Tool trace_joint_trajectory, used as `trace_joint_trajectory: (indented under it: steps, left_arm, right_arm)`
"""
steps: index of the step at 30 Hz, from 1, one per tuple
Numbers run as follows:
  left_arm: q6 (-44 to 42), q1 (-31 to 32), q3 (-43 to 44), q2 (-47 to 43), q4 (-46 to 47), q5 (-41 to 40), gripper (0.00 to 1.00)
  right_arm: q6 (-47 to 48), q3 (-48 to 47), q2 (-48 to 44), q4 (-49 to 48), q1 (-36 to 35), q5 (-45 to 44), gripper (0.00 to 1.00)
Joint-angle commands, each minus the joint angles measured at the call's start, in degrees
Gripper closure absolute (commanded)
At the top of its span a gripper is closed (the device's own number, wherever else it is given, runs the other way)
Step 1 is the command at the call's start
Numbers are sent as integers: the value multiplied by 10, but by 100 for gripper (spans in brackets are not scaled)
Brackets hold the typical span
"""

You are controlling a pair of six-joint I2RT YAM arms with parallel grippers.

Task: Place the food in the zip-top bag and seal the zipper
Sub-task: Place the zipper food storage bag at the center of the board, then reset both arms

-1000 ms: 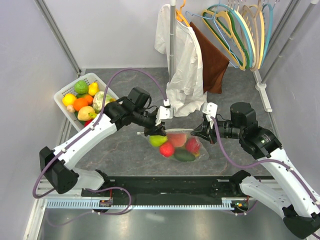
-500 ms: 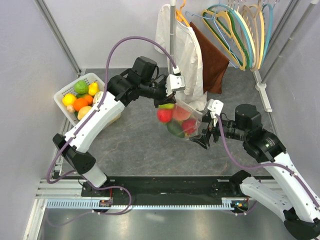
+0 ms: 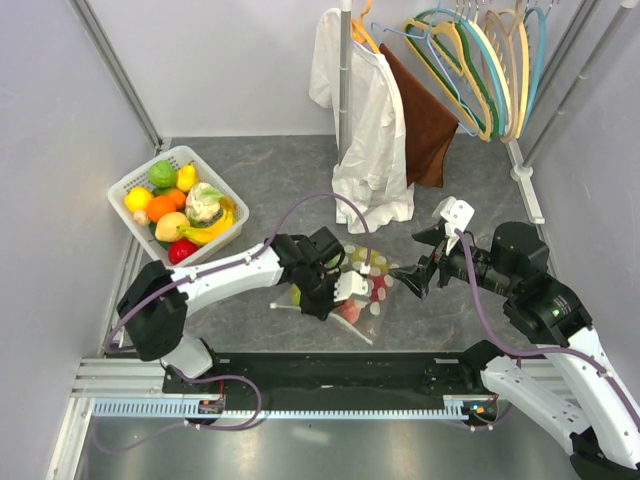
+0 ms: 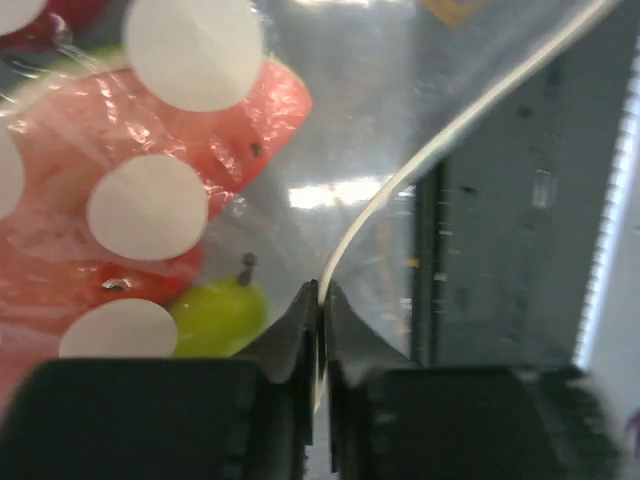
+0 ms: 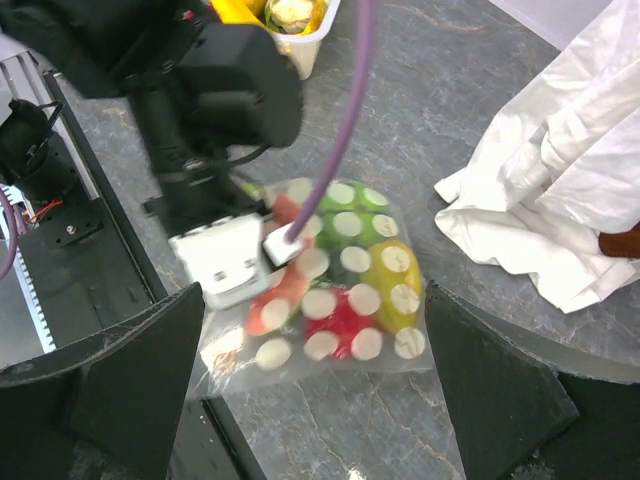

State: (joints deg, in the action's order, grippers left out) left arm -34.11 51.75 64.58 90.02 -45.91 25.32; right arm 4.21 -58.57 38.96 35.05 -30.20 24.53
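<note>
The zip-top bag (image 3: 368,290), clear with white dots, lies partly on the grey table in front of the arms, its zipper edge still held up. The food shows inside it: a yellow piece (image 5: 390,283), a red piece (image 5: 340,322), a green piece (image 5: 345,228) and a red-pink slice (image 4: 150,200) beside a green fruit (image 4: 215,315). My left gripper (image 3: 322,298) is shut on the bag's thin white zipper edge (image 4: 400,185), with the track pinched between the fingertips. My right gripper (image 3: 413,257) hovers open above the bag's right side (image 5: 330,290), touching nothing. No slider tab shows.
A white lattice basket (image 3: 130,180) of toy fruit stands at the back left. A white shirt (image 3: 370,130), a brown towel (image 3: 425,120) and coloured hangers (image 3: 480,60) hang at the back. A black rail (image 3: 340,370) runs along the near edge.
My left arm lifted the filled bag, then brought it down partly onto the table nearer the rail. My right gripper opened, let go of the bag and drew back to the right.
</note>
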Motion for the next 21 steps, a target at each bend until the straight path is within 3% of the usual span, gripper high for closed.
trace_joint_trajectory:
  steps: [1,2,3,9,10,15,18,19,21]
  left_arm:
    - [44,24,-8,-82,31,89,78]
    - [52,24,-1,-83,31,102,72]
    - [65,24,6,-83,28,107,53]
    - [67,-13,147,-80,-102,122,36]
    - [69,-28,173,-78,-122,128,20]
    - [163,-185,311,-78,-191,177,17]
    - [194,-274,332,-104,-199,177,12]
    - [201,-298,325,-117,-187,174,1]
    - [219,-354,303,-155,-177,158,0]
  right_arm:
    - [-12,-3,-3,8,3,-16,2]
    - [-14,0,-3,8,1,-19,2]
    - [-17,4,-2,7,2,-21,2]
    - [-22,20,-12,20,13,-39,2]
    - [-23,20,-15,23,15,-40,2]
    - [-41,19,-36,28,72,-52,2]
    - [-75,21,-42,25,106,-55,2]
    - [-88,25,-42,23,115,-61,2]
    - [-102,29,-39,19,137,-71,2]
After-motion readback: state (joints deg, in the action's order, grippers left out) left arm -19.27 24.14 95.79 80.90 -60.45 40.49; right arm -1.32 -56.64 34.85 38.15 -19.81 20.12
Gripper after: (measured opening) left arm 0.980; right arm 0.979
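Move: The left hand still pinches the bag's zip edge near mid-length, its fingers pointing down and to the right. The bag's middle lies about 8 cm ahead of it, 6 cm to its right and 6 cm below. Of this hand, the food basket stands roughly 29 cm ahead and 32 cm left, and the white shirt's hem some 28 cm ahead and 11 cm right. From the open right hand, the bag's middle is about 8 cm ahead, 11 cm left and 28 cm down. Letting go of the zip edge, the left hand draws back about 3 cm as its fingers begin to open, then climbs clear of the bag by over 20 cm, swinging forward and lastly left over the board towards the basket side, fingers opening wide and tipping up outward while the hand turns some 30 degrees counter-clockwise. The right hand, still open, eases about 5 cm right, away from the bag. ##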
